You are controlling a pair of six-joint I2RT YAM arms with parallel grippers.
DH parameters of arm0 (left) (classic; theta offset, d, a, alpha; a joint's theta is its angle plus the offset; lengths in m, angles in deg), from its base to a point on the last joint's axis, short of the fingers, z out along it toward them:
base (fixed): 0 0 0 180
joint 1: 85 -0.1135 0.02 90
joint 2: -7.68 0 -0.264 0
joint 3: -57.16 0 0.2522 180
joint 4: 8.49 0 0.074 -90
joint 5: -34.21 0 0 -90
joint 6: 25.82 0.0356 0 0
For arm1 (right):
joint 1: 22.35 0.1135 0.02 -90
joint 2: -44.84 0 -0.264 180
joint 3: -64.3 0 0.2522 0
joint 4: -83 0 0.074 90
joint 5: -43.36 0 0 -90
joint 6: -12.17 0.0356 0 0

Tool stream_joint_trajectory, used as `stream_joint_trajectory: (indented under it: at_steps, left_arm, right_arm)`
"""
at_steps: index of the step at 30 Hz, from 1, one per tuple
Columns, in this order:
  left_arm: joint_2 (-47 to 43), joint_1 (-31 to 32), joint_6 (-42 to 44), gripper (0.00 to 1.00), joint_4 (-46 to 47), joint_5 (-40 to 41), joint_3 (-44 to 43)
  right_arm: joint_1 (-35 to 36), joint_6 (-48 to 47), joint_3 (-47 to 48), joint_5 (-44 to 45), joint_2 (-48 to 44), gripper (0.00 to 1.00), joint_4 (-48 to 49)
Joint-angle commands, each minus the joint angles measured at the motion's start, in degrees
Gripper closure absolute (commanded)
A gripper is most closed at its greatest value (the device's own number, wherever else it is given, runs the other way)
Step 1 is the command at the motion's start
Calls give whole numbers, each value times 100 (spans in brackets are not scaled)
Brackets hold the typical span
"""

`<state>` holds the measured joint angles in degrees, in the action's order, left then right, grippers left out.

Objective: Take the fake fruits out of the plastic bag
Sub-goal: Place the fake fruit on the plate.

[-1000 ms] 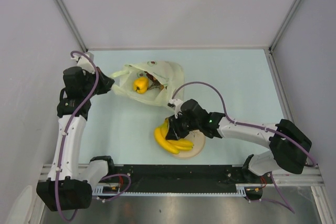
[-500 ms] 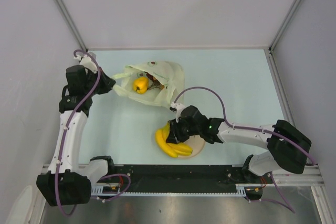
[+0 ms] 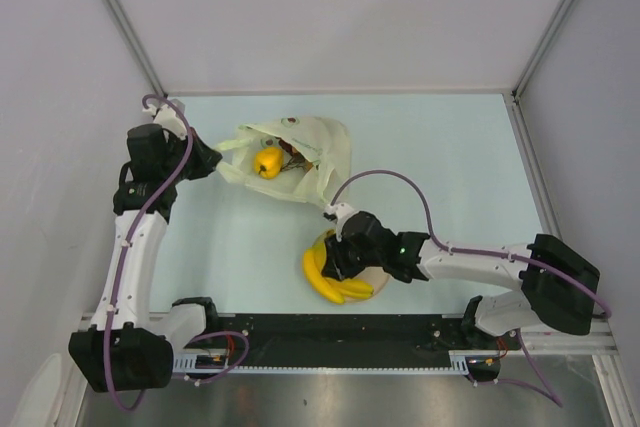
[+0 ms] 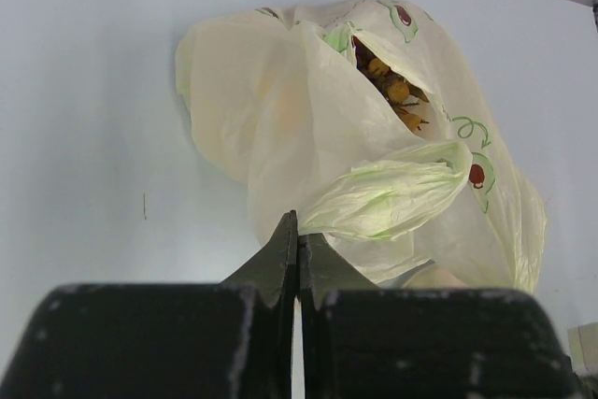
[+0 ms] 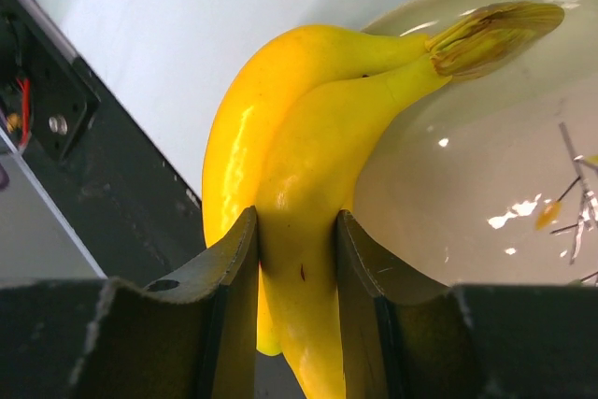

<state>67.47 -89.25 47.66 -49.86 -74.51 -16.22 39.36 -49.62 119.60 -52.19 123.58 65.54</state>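
Observation:
The pale yellow-green plastic bag [image 3: 318, 143] lies at the back left of the table with its mouth open. A yellow pepper-like fruit [image 3: 267, 161] shows in the mouth, with darker fruit [image 3: 293, 155] behind it. My left gripper [image 3: 212, 162] is shut on the bag's left edge. In the left wrist view a crumpled fold of the bag [image 4: 383, 198] runs out from the closed tips of the left gripper [image 4: 297, 231]. My right gripper [image 3: 338, 261] is shut on the yellow banana bunch [image 3: 325, 279], which is over the plate's left rim. The right wrist view shows the right gripper [image 5: 296, 221] clamped on the banana bunch [image 5: 280, 137].
A round cream plate [image 3: 380, 282] sits near the front edge, and the right wrist view shows its glossy inside [image 5: 467, 184]. A black rail [image 3: 400, 332] runs along the near edge just below the bananas. White walls enclose the table on three sides.
My right gripper has carried the banana bunch a little toward the near edge and lower over the plate's left side. The left arm and the bag have hardly moved.

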Motion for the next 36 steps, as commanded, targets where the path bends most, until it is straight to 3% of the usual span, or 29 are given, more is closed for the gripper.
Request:
stream_joint_trajectory:
  at_steps: [1,4,5,10,13,15,16,22,28,31,36]
  left_arm:
    - [6,47,16,100,81,-105,-94]
    - [6,47,34,100,72,-88,-129]
    - [6,47,34,100,81,-79,-138]
    - [-20,47,25,100,90,-79,-112]
    - [-29,56,8,100,98,-105,-103]
    - [-38,56,-1,100,107,-114,-68]
    - [-46,56,-10,100,107,-114,-68]
    - [-143,56,16,100,63,-97,-85]
    - [-152,56,25,100,63,-123,-112]
    - [-169,56,25,100,98,-132,-138]
    - [-231,56,95,100,64,-158,-296]
  right_arm:
    - [394,-193,3,545,-228,94,-306]
    - [403,-175,-5,712,-149,76,-271]
    - [394,-149,3,860,-131,75,-289]
    - [280,9,21,1108,-122,93,-394]
    - [262,-26,38,1082,-87,92,-395]
    - [245,-26,47,1038,-17,80,-385]
    - [245,-34,47,959,10,68,-342]
    - [227,-175,56,616,98,34,-113]
    - [87,-385,284,256,-77,19,-620]
    - [-36,-805,635,-112,-209,6,-1208]
    - [-291,-1554,1688,-613,-420,0,-2518]
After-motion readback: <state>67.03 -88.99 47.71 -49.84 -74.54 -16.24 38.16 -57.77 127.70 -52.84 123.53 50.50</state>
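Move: The right hand still has the banana bunch pinched between its fingers; the middle of the plate lies roughly 2 cm ahead of it, 3 cm to its right and 5 cm below. The bag's body is some 28 cm ahead and 12 cm to the left, with the yellow pepper in its mouth about 28 cm ahead and 18 cm left, both roughly 2 cm lower. From the left hand, which keeps hold of the bag's edge, the plate is about 17 cm back, 30 cm right and 22 cm down. With the banana bunch still pinched low over the plate's left part, the right hand jogs back about 1.5 cm towards the table's near edge, returns forward, and stays there briefly while tilting a few degrees. Then its fingers spread from about a third open to nearly full and let go of the bananas as the hand eases about 1 cm left and slightly down, and it finally starts to rise, by about 2 cm, while the left hand keeps holding up the bag's edge. ##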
